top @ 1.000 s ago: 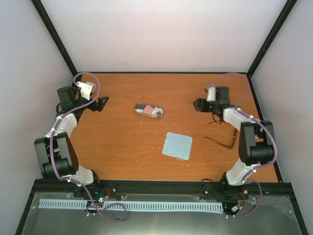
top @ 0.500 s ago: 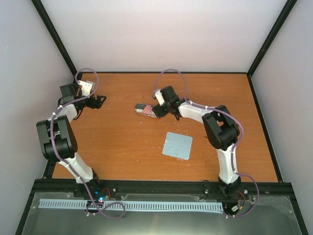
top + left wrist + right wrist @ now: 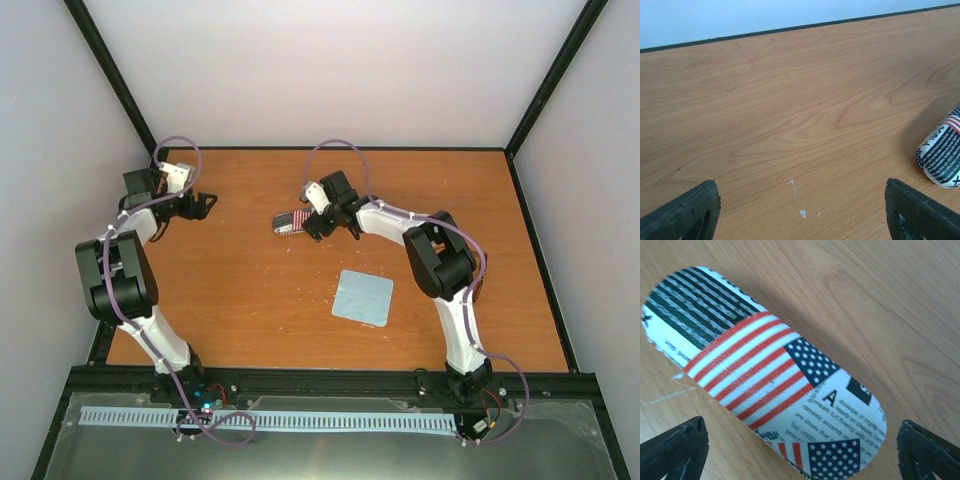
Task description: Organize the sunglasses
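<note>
The sunglasses are mostly hidden behind my right arm. An oval flag-patterned case point(image 3: 288, 222) lies closed on the wooden table point(image 3: 250, 300), left of centre at the back. My right gripper point(image 3: 322, 218) hovers over the case's right end. In the right wrist view the case point(image 3: 765, 370) fills the space between the gripper's point(image 3: 801, 452) wide-open fingers point(image 3: 677, 450), with bare wood showing on both sides. My left gripper point(image 3: 205, 205) stands open at the back left over bare wood. Its wrist view shows the gripper point(image 3: 802, 212) empty and one end of the case point(image 3: 942, 160) at the right edge.
A light blue square cloth point(image 3: 362, 297) lies flat right of centre, nearer the front. Black frame posts and white walls close in the table on three sides. Small white marks point(image 3: 800, 200) spot the wood under the left gripper.
The right arm has swung from the table's right side to the case and stopped over its right end, opening a little wider. The sunglasses seen near the right edge now show only in part.
</note>
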You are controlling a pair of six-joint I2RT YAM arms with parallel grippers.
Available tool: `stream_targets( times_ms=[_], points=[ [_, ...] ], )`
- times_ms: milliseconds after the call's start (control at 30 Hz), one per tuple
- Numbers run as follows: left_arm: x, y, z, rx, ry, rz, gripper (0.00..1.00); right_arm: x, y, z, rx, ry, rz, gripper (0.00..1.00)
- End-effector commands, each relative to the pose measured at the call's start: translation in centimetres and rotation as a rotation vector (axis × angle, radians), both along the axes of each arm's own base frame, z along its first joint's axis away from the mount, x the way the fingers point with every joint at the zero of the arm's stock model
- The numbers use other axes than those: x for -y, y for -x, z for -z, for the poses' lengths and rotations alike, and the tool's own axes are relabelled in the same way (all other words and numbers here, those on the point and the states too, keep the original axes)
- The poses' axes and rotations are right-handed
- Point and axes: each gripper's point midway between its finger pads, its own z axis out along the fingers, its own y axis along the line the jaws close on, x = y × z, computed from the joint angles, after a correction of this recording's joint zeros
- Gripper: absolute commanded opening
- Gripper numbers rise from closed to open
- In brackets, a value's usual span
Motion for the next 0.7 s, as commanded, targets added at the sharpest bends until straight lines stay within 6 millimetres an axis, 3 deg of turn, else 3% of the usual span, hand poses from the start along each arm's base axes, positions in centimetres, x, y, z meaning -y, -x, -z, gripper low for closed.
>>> stream_targets(
  times_ms=[0,100,167,300,433,567,667],
  points=[
    [-0.3,-0.7,-0.3,0.005,0.011,0.012,0.89,-1.9,0.5,-0.8,-0.002,-0.012,-0.083,1.00],
    [-0.2,-0.9,-0.1,-0.001,0.024,0.016,0.89,-2.1,-0.5,-0.9,0.002,-0.020,-0.048,0.99],
    [-0.4,-1.3,0.1,-0.005,0.028,0.012,0.87,-2.1,-1.1,-1.1,0.007,-0.032,-0.008,0.92],
    [0.2,-2.9,0.5,-0.050,0.040,0.052,0.70,-1.3,-0.6,-2.1,-0.018,-0.075,0.071,0.76],
    [3.3,-4.1,2.0,-0.122,0.045,0.162,0.62,-0.6,0.6,-3.3,-0.013,-0.129,0.092,0.70],
    [6.3,-5.1,3.5,-0.163,0.024,0.220,0.62,0.6,0.4,-2.4,-0.056,-0.077,0.168,0.43],
    [8.9,-5.4,4.9,-0.195,-0.024,0.263,0.62,1.3,1.3,-1.6,-0.093,-0.083,0.192,0.39]
  ],
)
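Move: The sunglasses case lies just beside the right gripper, its middle about 4 cm to the left, 1 cm ahead and some 3 cm below. From the right hand, the grey cloth is roughly 19 cm back and 12 cm to the right; the loose sunglasses, mostly under the forearm, are about 13 cm back and 35 cm to the right. From the left hand the case is some 26 cm to the right, level with it fore and aft, 11 cm lower. Lift the right gripper a little, easing left and forward over the case, then draw it back and down about 2 cm to the case's near edge at its right end, closing the fingers to under half. Meanwhile sink the left gripper, push it forward about 5 cm, then swing it right and down towards the case, turning some 10 degrees clockwise and narrowing its fingers partway. ##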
